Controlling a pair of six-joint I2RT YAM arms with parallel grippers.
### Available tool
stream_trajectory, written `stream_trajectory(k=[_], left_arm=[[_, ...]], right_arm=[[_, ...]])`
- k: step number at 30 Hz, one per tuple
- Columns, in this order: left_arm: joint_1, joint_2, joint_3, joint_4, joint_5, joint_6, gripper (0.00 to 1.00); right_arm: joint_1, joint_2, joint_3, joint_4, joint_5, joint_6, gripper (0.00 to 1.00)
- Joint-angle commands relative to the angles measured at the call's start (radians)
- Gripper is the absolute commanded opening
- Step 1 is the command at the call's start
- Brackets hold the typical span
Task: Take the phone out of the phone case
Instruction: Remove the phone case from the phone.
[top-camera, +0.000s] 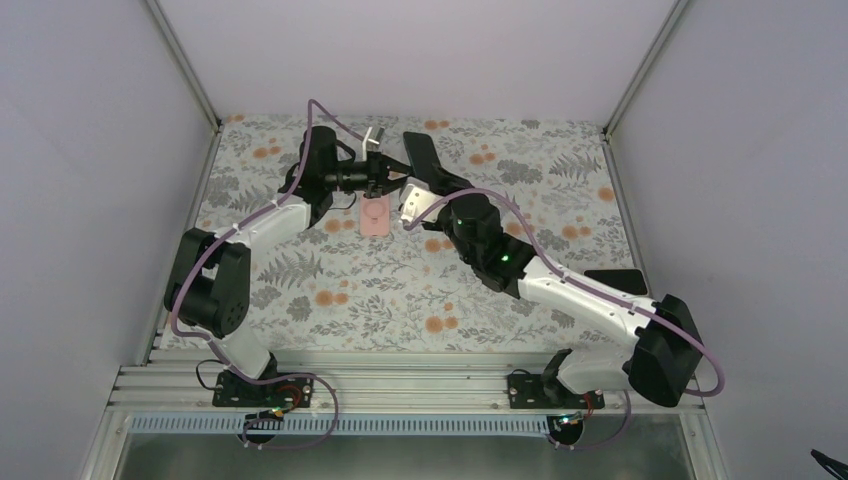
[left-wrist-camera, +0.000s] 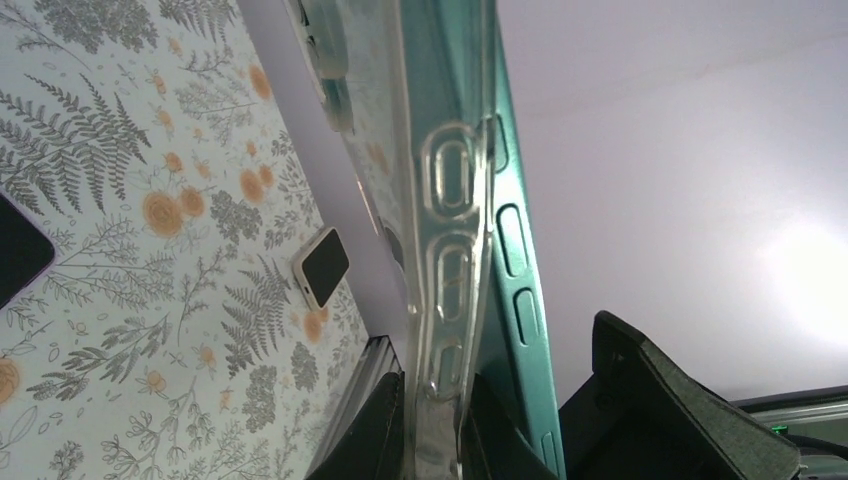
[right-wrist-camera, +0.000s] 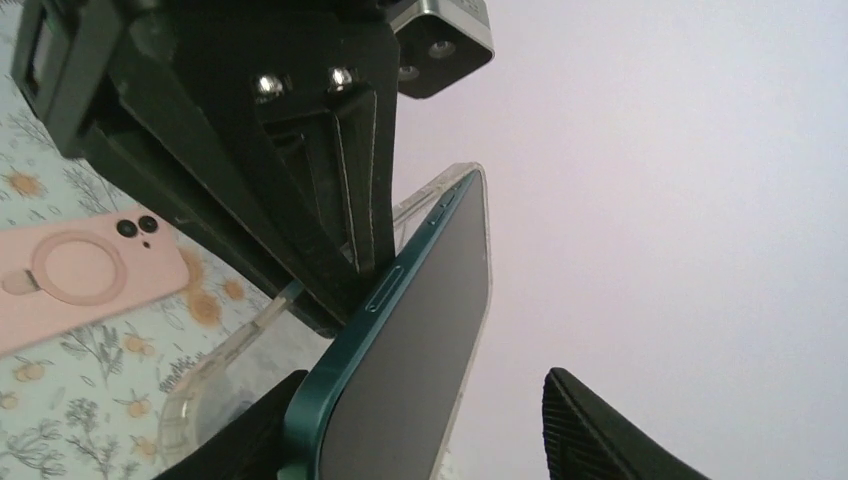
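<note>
The clear phone case (left-wrist-camera: 450, 250) is held up above the table on edge, with my left gripper (left-wrist-camera: 435, 420) shut on its rim. The teal phone (left-wrist-camera: 520, 300) with its dark screen (right-wrist-camera: 410, 350) stands partly peeled out of the case, one long edge free. In the right wrist view my right gripper (right-wrist-camera: 420, 385) straddles the phone. One finger (right-wrist-camera: 235, 430) is behind the phone's teal edge, and the other finger (right-wrist-camera: 600, 430) stands apart from the screen, so the gripper is open. In the top view both grippers meet at the far middle of the table, left gripper (top-camera: 378, 178) and right gripper (top-camera: 425, 178).
A pink phone case (top-camera: 375, 215) lies flat on the floral tablecloth (top-camera: 380, 290) just below the grippers. A dark phone (top-camera: 615, 280) lies at the right side. Grey walls close in the table at the back and both sides.
</note>
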Motion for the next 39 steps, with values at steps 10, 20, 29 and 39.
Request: stream_trajectory(k=[10, 20, 29, 39], left_arm=[[0.003, -0.019, -0.007, 0.057, 0.075, -0.008, 0.02], [0.022, -0.02, 0.025, -0.137, 0.001, 0.149, 0.02], [0.07, -0.023, 0.02, -0.255, -0.087, 0.233, 0.02], [0.089, -0.018, 0.044, -0.415, -0.217, 0.374, 0.02]], right_arm=[[-0.002, -0.016, -0.002, 0.141, 0.177, -0.135, 0.16], [-0.002, -0.024, 0.104, 0.073, 0.17, -0.085, 0.04], [-0.004, -0.009, 0.221, -0.018, 0.152, -0.02, 0.04], [-0.017, 0.0, 0.325, -0.117, 0.109, 0.082, 0.04]])
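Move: The phone, one long edge already lifted out of the clear case, stretches away between the right hand's half-open fingers. Its middle lies about 5 cm ahead of that hand, 2 cm left and 2 cm above. From the left hand, which pinches the case's edge, the phone's middle is some 5 cm ahead, 3 cm right and 2 cm up. On the table 27 cm below the left hand, the pink phone lies 5 cm back and 11 cm left; the black phone 4 cm back and 12 cm right. Staying nearly in place, the right hand shuts its fingers from half open to pinch the phone near its close end, rolling only some 5 degrees, then lifts it about 1.5 cm. As it lifts, the left hand keeps its pinch on the case and draws away, roughly 2 cm left and 1 cm forward, sinking at the last with a slight wrist turn. ##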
